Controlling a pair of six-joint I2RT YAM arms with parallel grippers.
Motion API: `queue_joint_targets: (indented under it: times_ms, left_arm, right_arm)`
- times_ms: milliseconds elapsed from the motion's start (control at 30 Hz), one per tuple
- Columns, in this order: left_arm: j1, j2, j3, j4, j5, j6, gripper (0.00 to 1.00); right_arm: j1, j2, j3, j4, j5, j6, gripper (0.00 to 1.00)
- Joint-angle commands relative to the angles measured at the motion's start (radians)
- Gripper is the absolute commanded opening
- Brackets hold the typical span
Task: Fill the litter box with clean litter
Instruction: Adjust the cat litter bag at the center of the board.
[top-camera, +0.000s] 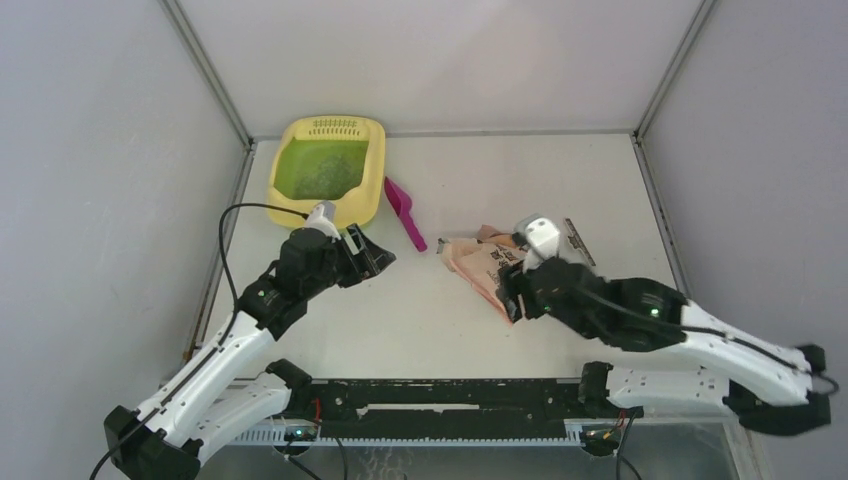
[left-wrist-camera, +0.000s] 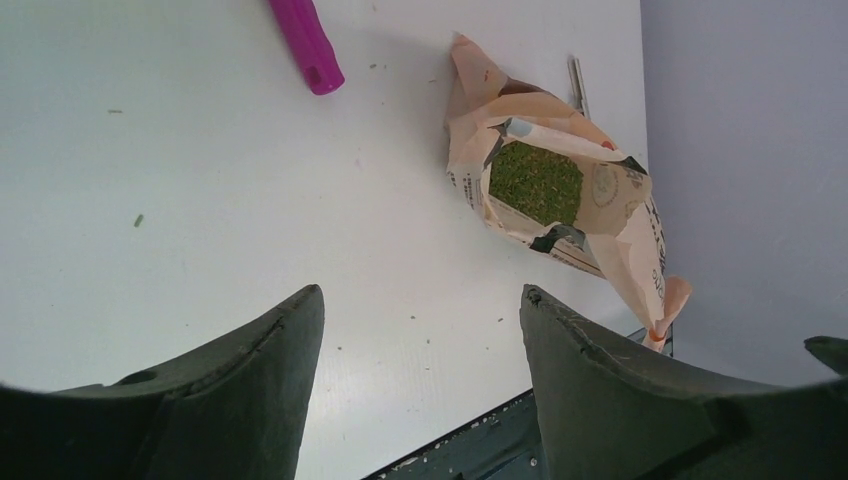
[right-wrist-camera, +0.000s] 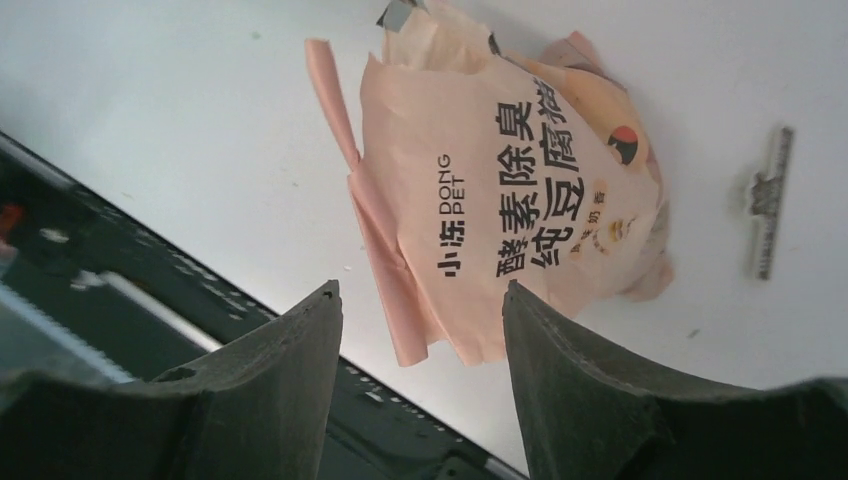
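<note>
The pale yellow litter box (top-camera: 375, 185) stands at the back left, its green floor covered by a speckled layer of clean litter (top-camera: 322, 168). More litter (left-wrist-camera: 537, 182) shows through the torn mouth of a peach printed bag (top-camera: 478, 262) lying mid-table. My left gripper (top-camera: 375, 255) hangs open and empty over bare table, just in front of the box; in its wrist view its tips (left-wrist-camera: 420, 295) frame only scattered grains. My right gripper (top-camera: 508, 292) is open at the bag's near end. The bag (right-wrist-camera: 500, 200) lies just beyond its tips (right-wrist-camera: 420, 290), not between them.
A magenta scoop (top-camera: 404, 212) lies between box and bag; its handle (left-wrist-camera: 305, 45) shows in the left wrist view. A thin metal strip (top-camera: 578, 240) rests right of the bag. Grey walls enclose the table; the dark base rail (top-camera: 450, 400) runs along the near edge.
</note>
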Motion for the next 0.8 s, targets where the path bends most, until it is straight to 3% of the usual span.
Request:
queue_joint_targets:
  times_ms: [0, 133, 400, 767]
  left_arm:
    - [-0.004, -0.007, -0.013, 0.02, 0.001, 0.029, 0.76]
    - [-0.005, -0.014, -0.023, 0.015, -0.004, 0.029, 0.76]
    - [-0.005, -0.006, -0.031, 0.014, -0.009, 0.024, 0.76]
    - [-0.004, 0.02, -0.025, 0.027, -0.006, 0.021, 0.76]
  right_arm:
    - [0.272, 0.065, 0.006, -0.029, 0.509, 0.069, 0.68]
    - [0.401, 0.131, -0.021, 0.024, 0.576, 0.051, 0.71]
    - [0.406, 0.291, -0.05, 0.099, 0.516, -0.004, 0.73]
    - [0.162, 0.359, -0.1, 0.078, 0.33, -0.004, 0.68]
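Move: From the right hand, the middle of the cat litter bag lies about 10 cm ahead, 2 cm to the left and some 19 cm below. The metal clip lies roughly 19 cm ahead and 16 cm to the right, and the purple scoop about 25 cm ahead and 22 cm to the left, both flat on the board. From the idle left hand, the bag is some 24 cm to the right, 2 cm ahead and 13 cm lower. The open right hand sinks about 7 cm toward the bag, veering left, then forward-right, its left side dipping. ##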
